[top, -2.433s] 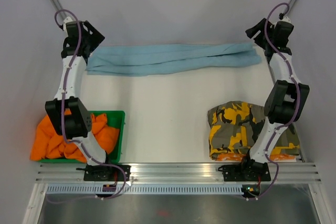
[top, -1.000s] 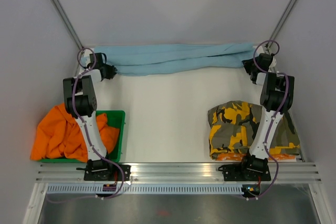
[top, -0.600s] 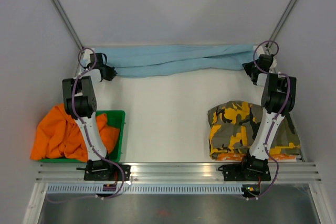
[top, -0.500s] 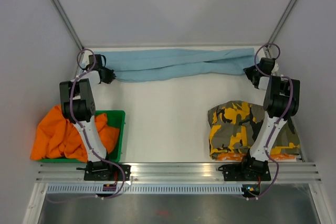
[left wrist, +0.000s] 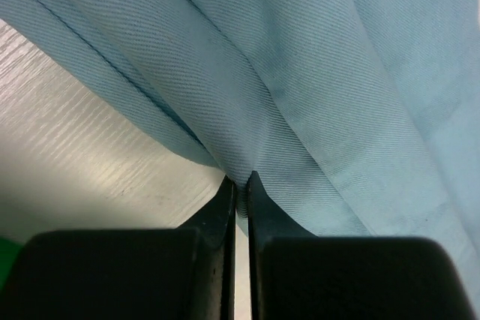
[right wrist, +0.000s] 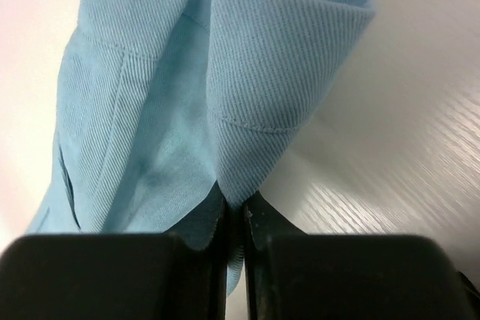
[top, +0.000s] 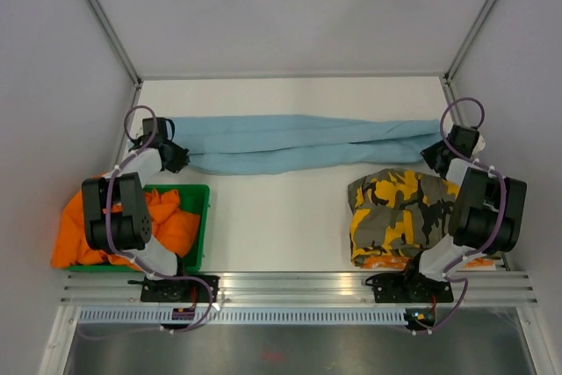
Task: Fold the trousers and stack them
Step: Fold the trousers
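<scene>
The light-blue trousers (top: 299,142) lie stretched left to right across the middle of the table, folded lengthwise into a long band. My left gripper (top: 176,157) is shut on their left end, and the cloth (left wrist: 300,95) is pinched between the black fingers. At the right end my right gripper (top: 436,154) is shut on a hemmed edge (right wrist: 255,110). A folded camouflage pair (top: 404,217) lies at the front right, partly under the right arm. An orange pair (top: 97,230) is heaped in and over a green bin.
The green bin (top: 200,226) stands at the front left beside the left arm's base. Grey walls close the table on the left, right and back. The aluminium rail (top: 299,285) with both arm bases runs along the near edge.
Both grippers have shut on the ends of the light-blue trousers and dragged them from the back edge toward the middle of the table. Both arms have drawn back toward their bases.
</scene>
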### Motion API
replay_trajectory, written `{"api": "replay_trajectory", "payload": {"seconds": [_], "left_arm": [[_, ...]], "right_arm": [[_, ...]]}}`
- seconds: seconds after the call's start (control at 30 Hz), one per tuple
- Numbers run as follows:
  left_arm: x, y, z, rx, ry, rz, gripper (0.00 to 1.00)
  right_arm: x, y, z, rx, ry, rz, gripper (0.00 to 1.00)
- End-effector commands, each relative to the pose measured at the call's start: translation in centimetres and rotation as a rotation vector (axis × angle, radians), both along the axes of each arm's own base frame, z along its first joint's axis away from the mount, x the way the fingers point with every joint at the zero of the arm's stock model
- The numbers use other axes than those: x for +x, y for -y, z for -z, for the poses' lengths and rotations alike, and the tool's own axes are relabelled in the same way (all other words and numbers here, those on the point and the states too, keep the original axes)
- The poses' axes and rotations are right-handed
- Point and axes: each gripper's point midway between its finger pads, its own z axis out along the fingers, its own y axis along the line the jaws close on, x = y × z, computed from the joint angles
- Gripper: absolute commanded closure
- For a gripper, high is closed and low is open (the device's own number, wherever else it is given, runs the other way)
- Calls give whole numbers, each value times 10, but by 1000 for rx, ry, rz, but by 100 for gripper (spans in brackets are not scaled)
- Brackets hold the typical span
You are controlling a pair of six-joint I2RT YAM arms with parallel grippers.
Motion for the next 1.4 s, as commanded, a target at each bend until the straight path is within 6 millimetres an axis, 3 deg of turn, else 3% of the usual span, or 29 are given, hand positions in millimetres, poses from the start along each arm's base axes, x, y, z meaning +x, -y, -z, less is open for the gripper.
{"api": "replay_trajectory", "payload": {"seconds": [0.0, 0.07, 0.13, 0.17, 0.2, 0.23, 0.27, 0.37, 0.5, 0.67, 0.77, 1.0, 1.1, 1.27, 1.33, 1.37], "left_arm": [[-6, -8, -16, 75, 16, 35, 98], [-5, -11, -24, 89, 21, 35, 96], [-6, -13, -36, 104, 20, 40, 86], [-7, -13, -41, 108, 16, 41, 72], [-7, -13, -48, 113, 18, 49, 39], [-8, -13, -57, 114, 12, 59, 23], [-8, -12, -63, 124, 15, 83, 13], [-7, -14, -87, 149, 47, 93, 9], [-7, -20, -112, 191, 96, 77, 9], [-4, -26, -119, 212, 119, 58, 8], [0, -29, -110, 182, 110, 48, 8], [3, -42, -100, 136, 96, 20, 8], [1, -49, -96, 132, 89, 4, 8], [-1, -61, -89, 129, 70, -25, 8], [0, -63, -86, 134, 65, -25, 8], [0, -67, -86, 138, 64, -35, 8]], "right_arm": [[-10, 6, -14, -85, -43, -49, 86], [-9, 4, -22, -98, -54, -98, 73], [-4, 3, -41, -108, -53, -131, 61], [-3, 4, -47, -126, -56, -150, 59], [0, 6, -62, -140, -54, -159, 55], [1, 7, -74, -155, -43, -167, 54], [-2, 5, -79, -167, -60, -197, 53], [12, 9, -129, -217, 4, -225, 52], [23, 1, -147, -184, 86, -234, 52], [34, -5, -135, -114, 118, -228, 46], [36, -6, -119, -79, 99, -211, 32], [39, -4, -72, -13, 50, -166, 30], [49, -5, -57, 22, 50, -160, 30], [80, -1, -47, 44, 78, -144, 31], [98, 3, -56, 33, 123, -133, 31], [104, 2, -47, 53, 120, -122, 32]]}}
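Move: The blue trousers are still pinched by their near edge in both hands. Their loose left end lies about 12 cm to the left of the left hand and 2 cm back, some 3 cm lower; the green box of orange cloth stands 21 cm behind that hand and 12 cm to its left. The folded flap at their right end lies about 9 cm ahead of the right hand, 1 cm left and 3 cm below; the camouflage pile is 19 cm behind that hand and 2 cm left. The trousers' near edge is let go by both hands, their fingers opening as they lift clear. The left hand climbs about 11 cm, eases down a little and slides some 6 cm left over the cloth towards its left end. The right rises nearly 15 cm, turning slightly counter-clockwise, then comes down about 12 cm and forward with fingers open onto the folded flap, contact not clear. ##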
